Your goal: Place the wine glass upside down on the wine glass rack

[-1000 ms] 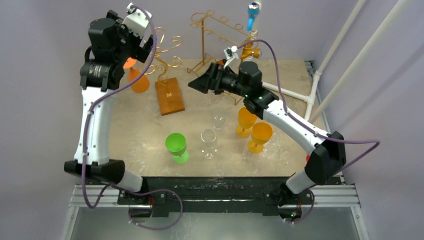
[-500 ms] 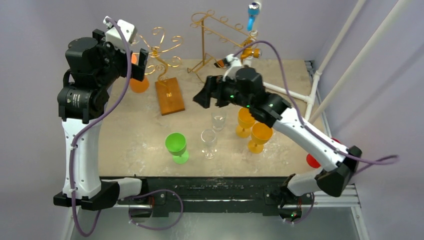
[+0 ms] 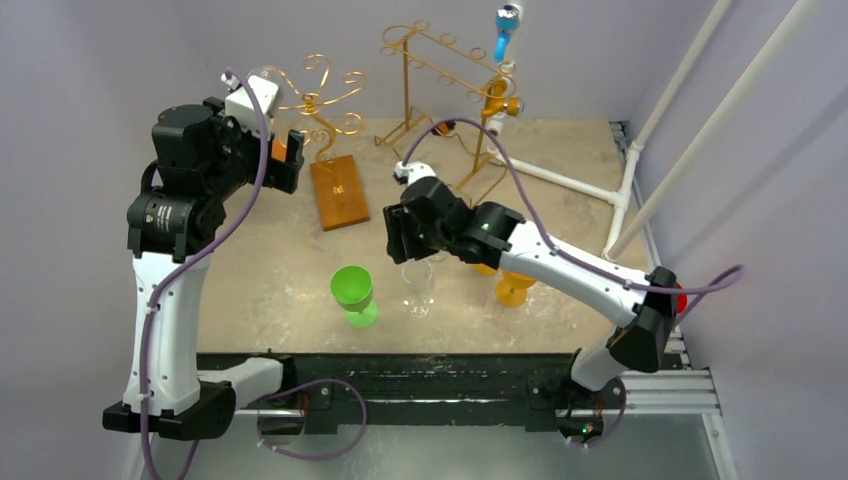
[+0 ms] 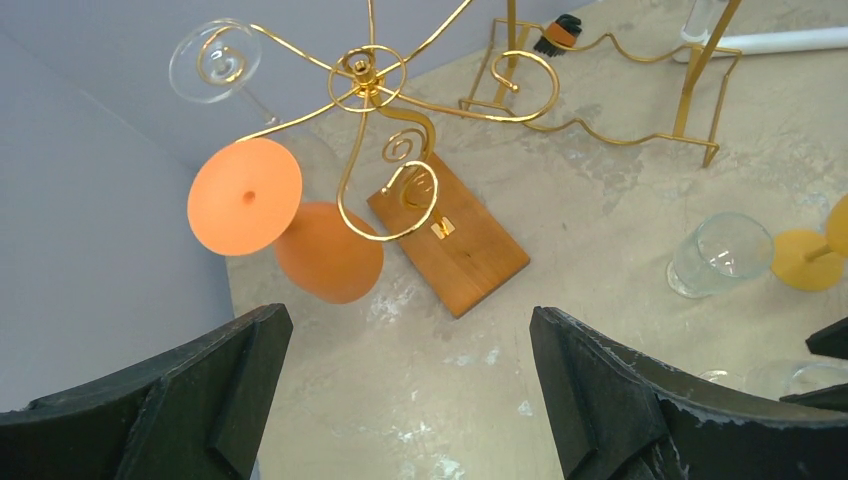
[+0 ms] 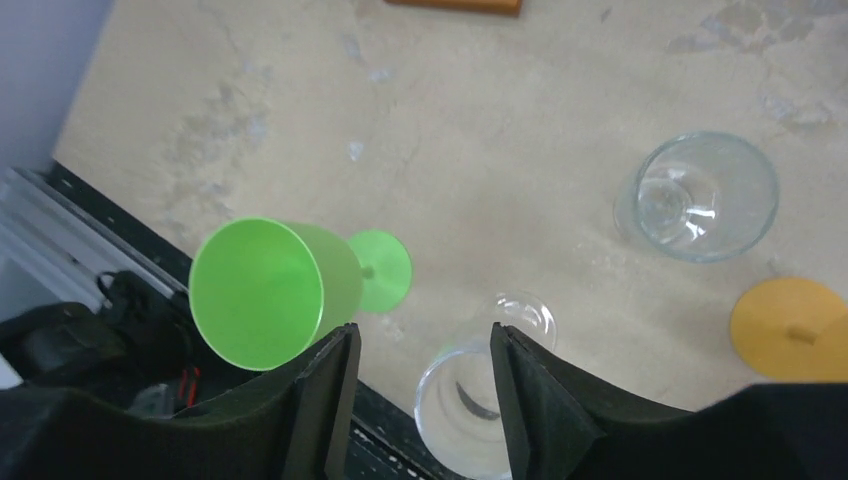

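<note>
A clear wine glass (image 3: 418, 290) stands upright near the table's front edge. My right gripper (image 3: 405, 235) hangs over it, open. In the right wrist view the glass's rim (image 5: 470, 400) shows between the two fingers (image 5: 320, 400), close to the right one and with a gap on the left. The gold swirl rack (image 3: 320, 95) on a wooden base (image 3: 338, 190) stands at the back left. My left gripper (image 3: 285, 160) is open and empty beside it. An orange glass (image 4: 330, 250) and a clear glass (image 4: 215, 60) hang upside down on that rack.
A green glass (image 3: 352, 292) stands just left of the clear one. A second clear glass (image 5: 705, 195) and yellow glasses (image 3: 515, 285) stand to the right. A gold wire rack (image 3: 440, 60) at the back is empty.
My right arm swung from the back rack forward and down over the clear glass, and its jaws narrowed. The left arm shifted slightly, still open.
</note>
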You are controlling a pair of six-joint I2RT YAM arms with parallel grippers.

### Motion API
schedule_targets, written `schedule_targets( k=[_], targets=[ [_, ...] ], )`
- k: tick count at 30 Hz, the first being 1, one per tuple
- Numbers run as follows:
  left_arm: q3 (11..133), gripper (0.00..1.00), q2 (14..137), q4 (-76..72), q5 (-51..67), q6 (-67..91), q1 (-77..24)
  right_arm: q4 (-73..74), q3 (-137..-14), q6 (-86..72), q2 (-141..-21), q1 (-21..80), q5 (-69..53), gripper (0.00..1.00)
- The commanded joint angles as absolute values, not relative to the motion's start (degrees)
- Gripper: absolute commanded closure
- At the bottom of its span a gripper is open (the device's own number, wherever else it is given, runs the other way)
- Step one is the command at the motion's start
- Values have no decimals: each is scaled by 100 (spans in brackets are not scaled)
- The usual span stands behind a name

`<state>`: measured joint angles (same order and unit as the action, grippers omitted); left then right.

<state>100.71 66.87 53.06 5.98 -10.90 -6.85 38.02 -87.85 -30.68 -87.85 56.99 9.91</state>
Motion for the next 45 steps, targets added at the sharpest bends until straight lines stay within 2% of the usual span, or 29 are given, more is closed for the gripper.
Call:
schedule_targets(
  k=[1, 14, 21, 30, 39, 45],
  targets=[
    [9828, 0, 6469, 5245, 535, -1036, -659, 4725, -9291, -3106, -9192, 6158, 1965, 42],
    [9453, 0, 6293, 5058, 454, -1315, -659, 5025, -9578, -3297, -9765, 6466, 2510, 57],
    [9399, 0, 6282, 5025, 474, -1353, -659, 5325, -9661, -3507, -9639, 6706, 3028, 56],
    [9530, 0, 6321, 5021, 381, -1374, -659, 5148, -9336, -3675, -9497, 6838, 2880, 57],
    [9593, 0, 6285, 5068, 334, -1449, -659, 5028, -9212, -3768, -9863, 6837, 2784, 60],
    [9655, 0, 6308, 5084, 352, -1463, -659, 4800, -9288, -3671, -10124, 6829, 2638, 78]
  ],
)
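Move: The clear wine glass stands about 5 cm back and 3 cm to the right of my right hand, its middle roughly 15 cm below. The green goblet is some 12 cm to the left of that glass and level with it. The short clear glass lies about 7 cm ahead and 7 cm right of this hand, and the nearer yellow goblet 2 cm back and 23 cm right. From my left hand the wine glass is around 10 cm back, 27 cm right and 32 cm below. I sink my right hand about 7 cm to the rim of the clear wine glass, quickly at first, and ease it back 3 to 4 cm. I roll it some 20 degrees, left side dropping, so the fingers point more steeply down, and narrow them around the rim's left edge. My left hand sinks about 3 cm beside the tree-shaped rack, still empty and wide open. ##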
